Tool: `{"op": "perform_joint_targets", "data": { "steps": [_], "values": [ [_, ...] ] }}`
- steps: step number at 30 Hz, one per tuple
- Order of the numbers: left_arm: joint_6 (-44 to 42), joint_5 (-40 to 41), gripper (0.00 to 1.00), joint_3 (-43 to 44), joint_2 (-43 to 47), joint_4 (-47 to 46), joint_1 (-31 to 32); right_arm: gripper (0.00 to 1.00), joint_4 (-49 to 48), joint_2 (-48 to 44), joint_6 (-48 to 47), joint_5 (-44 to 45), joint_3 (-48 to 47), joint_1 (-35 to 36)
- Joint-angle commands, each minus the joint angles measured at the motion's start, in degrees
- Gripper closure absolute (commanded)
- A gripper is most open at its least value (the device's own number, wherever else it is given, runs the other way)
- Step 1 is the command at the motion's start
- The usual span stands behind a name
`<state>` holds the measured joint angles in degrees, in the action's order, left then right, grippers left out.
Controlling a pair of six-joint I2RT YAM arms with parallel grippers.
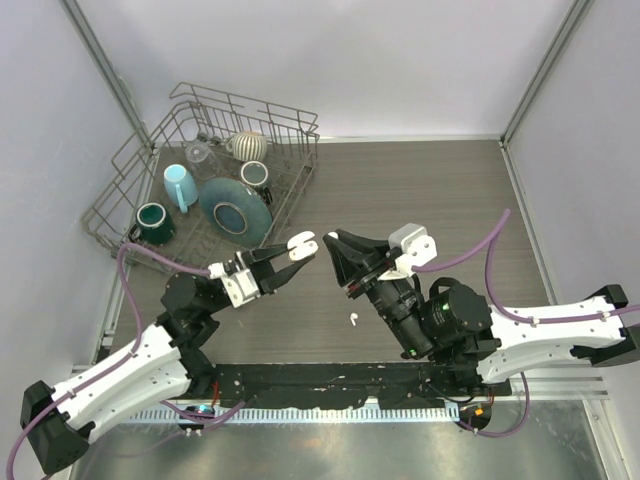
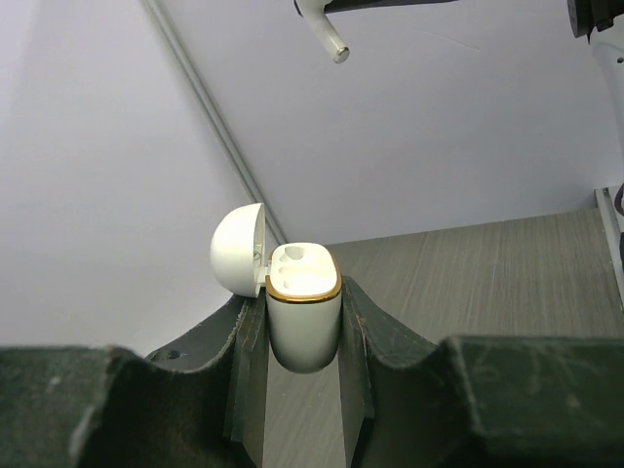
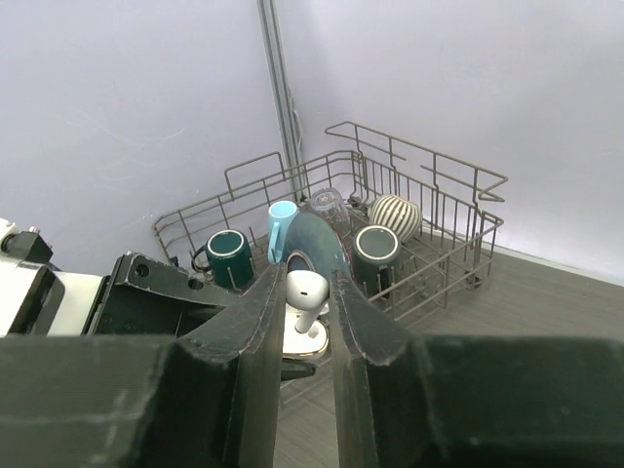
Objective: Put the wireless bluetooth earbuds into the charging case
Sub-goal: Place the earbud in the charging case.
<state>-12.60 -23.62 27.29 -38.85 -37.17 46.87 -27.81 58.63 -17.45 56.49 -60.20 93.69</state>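
My left gripper (image 1: 297, 250) is shut on the white charging case (image 2: 303, 317), holding it upright above the table. Its lid (image 2: 238, 250) is swung open to the left, and the gold-rimmed sockets show empty. My right gripper (image 1: 333, 241) is shut on one white earbud (image 3: 308, 295), stem pointing down, just above and to the right of the open case (image 3: 312, 338). In the left wrist view that earbud's stem (image 2: 325, 29) hangs at the top, apart from the case. A second earbud (image 1: 354, 320) lies on the table between the arms.
A wire dish rack (image 1: 133, 165) stands at the back left, holding a dark green mug (image 1: 153, 222), a light blue cup (image 1: 180, 186), a teal plate (image 1: 235, 212), a striped cup (image 1: 249, 145) and another mug (image 1: 255, 174). Walls close in the table on three sides.
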Motion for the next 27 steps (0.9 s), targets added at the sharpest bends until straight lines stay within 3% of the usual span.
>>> {"op": "perform_joint_targets", "data": {
  "steps": [1,7,15,27],
  "values": [
    [-2.96,-0.73,1.00,1.19,-0.70,-4.23,0.15,0.99,-5.67,1.57,-2.15,0.64,0.44,0.44],
    [2.57,0.76,1.00,0.40,-1.75,-8.35,0.24,0.99,-4.28,2.28,0.83,1.61,0.88,-0.69],
    [8.20,3.57,1.00,-0.04,-0.97,-8.36,0.24,0.99,10.41,0.34,18.50,-6.47,-0.44,-10.37],
    [12.34,7.71,1.00,1.10,-1.32,-5.11,0.15,0.99,-3.91,-0.01,8.49,-14.92,7.82,-10.46]
  ]
}}
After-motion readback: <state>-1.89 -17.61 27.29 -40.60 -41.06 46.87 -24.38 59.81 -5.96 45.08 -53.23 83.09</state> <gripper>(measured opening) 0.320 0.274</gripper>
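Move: Below the raised right hand, which already holds an earbud, the charging case lies about 5 cm to the left, 3 cm ahead and roughly 7 cm down. Its open lid stands some 2 cm farther out than the case body. The left hand already grips the case in its fingertips; from that hand, the earbud to be seated is about 6 cm to the right, 3 cm back and 8 cm up. Sinking some 5.5 cm in all, the right hand carries its earbud to the case: first a little left and down, next about 4 cm forward, then slightly back while dropping left beside the open case. Its closed grip holds. The left hand keeps pinching the case, lifts it and nudges it forward about 1 cm each, and rolls its top some 10 degrees forward. ##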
